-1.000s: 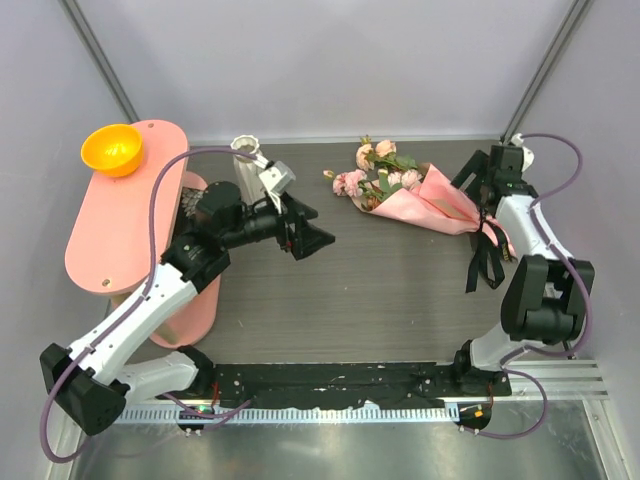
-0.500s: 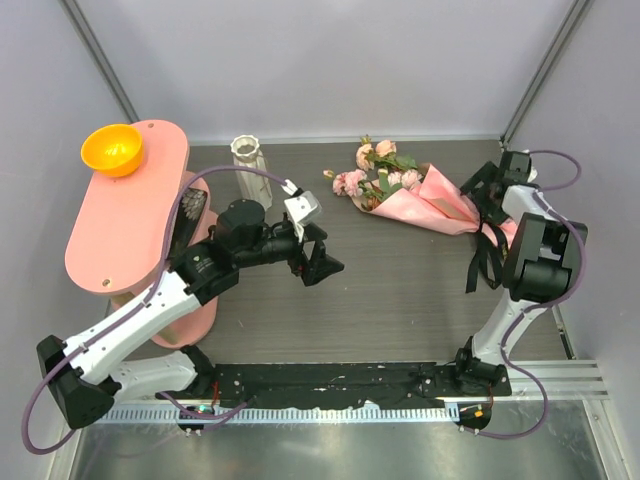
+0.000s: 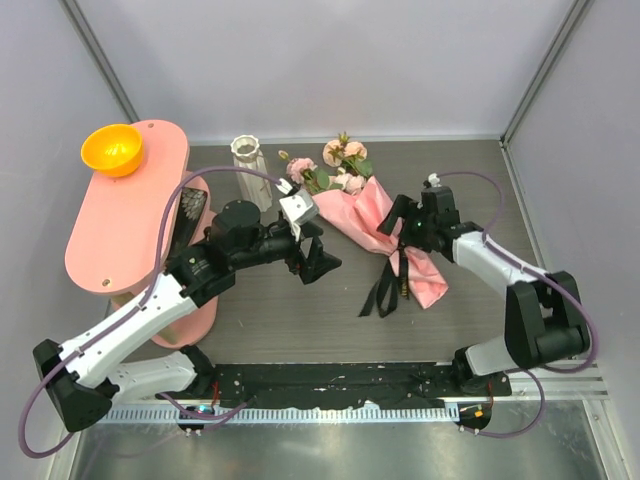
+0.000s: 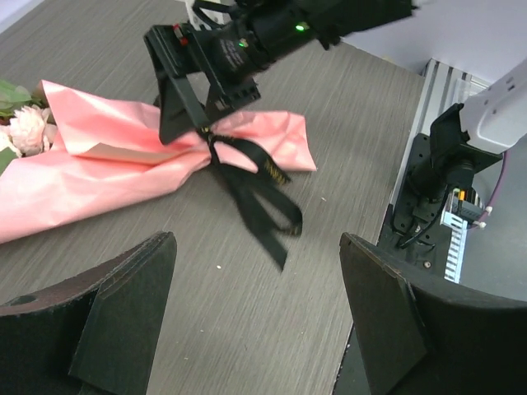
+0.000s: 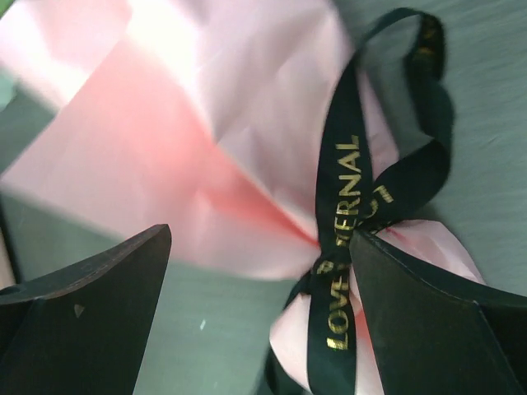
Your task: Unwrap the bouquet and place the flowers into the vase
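The bouquet (image 3: 372, 222) lies across the middle of the table in its salmon-pink paper cone, and its flowers (image 3: 339, 166) point to the back left. A black ribbon (image 3: 384, 288) with gold letters ties its narrow waist. My right gripper (image 3: 400, 230) stands open over that waist, and the ribbon knot (image 5: 342, 255) lies against the inner side of one finger (image 5: 428, 329). My left gripper (image 3: 322, 258) hovers open and empty just left of the cone, with the ribbon tails (image 4: 262, 202) ahead of it. The white ribbed vase (image 3: 247, 167) stands upright at the back left.
An orange bowl (image 3: 111, 148) sits on a pink oval stand (image 3: 118, 232) at the left. The left arm reaches across in front of the vase. A black rail (image 3: 330, 380) runs along the near edge, and grey walls close in the back and sides.
The bouquet has swung from the back right to the middle of the table along with my right gripper, blooms now nearer the vase. My left gripper moved slightly nearer.
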Available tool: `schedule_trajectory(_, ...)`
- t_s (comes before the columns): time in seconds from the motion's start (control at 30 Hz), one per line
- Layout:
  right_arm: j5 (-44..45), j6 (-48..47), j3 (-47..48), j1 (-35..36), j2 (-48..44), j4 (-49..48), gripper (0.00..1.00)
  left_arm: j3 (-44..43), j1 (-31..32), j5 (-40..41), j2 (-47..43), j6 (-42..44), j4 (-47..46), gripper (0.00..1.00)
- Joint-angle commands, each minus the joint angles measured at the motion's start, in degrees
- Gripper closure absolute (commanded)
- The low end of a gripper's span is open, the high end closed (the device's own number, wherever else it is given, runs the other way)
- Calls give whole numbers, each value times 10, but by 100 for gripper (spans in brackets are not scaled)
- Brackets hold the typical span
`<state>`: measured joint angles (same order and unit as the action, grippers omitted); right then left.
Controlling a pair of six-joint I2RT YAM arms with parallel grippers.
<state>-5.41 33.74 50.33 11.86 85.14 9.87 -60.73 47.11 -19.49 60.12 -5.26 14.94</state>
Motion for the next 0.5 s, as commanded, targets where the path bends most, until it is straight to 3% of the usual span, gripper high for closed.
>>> schedule_trajectory(0.0,-83,-2,-44,36,-90,-31,4,-20,2,6,17,6,-4,16)
schedule_trajectory(0.1,-59,-40,-39,36,-116,22,4,-27,5,18,43,-2,10,17)
schedule_trajectory(0.17,32,-65,-30,35,-135,49,4,-32,9,33,59,-10,11,19)
schedule_trajectory(0.27,79,-78,-23,36,-140,85,20,-47,9,43,110,-37,20,25)
schedule_trajectory(0.3,71,-78,-25,37,-137,86,33,-54,9,41,125,-45,32,29)
schedule_trajectory(0.37,59,-78,-30,37,-128,87,43,-80,10,38,174,-49,49,33)
schedule_trajectory(0.4,38,-78,-30,38,-125,89,56,-90,11,43,191,-49,65,37)
schedule_trajectory(0.47,28,-76,-32,46,-124,92,64,-126,19,62,241,-59,82,38)
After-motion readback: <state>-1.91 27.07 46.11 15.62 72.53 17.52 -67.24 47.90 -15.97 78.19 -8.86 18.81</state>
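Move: The ribbon knot on the bouquet lies just below the right hand, about 3 cm to its right, 2 cm back and 5 cm down. From the knot, the flowers are some 20 cm farther out and 12 cm left; the ribbon tails lie 10 cm nearer the base and 4 cm left. From the left hand, the tails lie about 12 cm right, level with it, and 22 cm below; the knot is 17 cm right, 9 cm ahead. Right hand backs about 5 cm and up off the knot, half-closing; left sinks 8 cm towards the ribbon tails. ##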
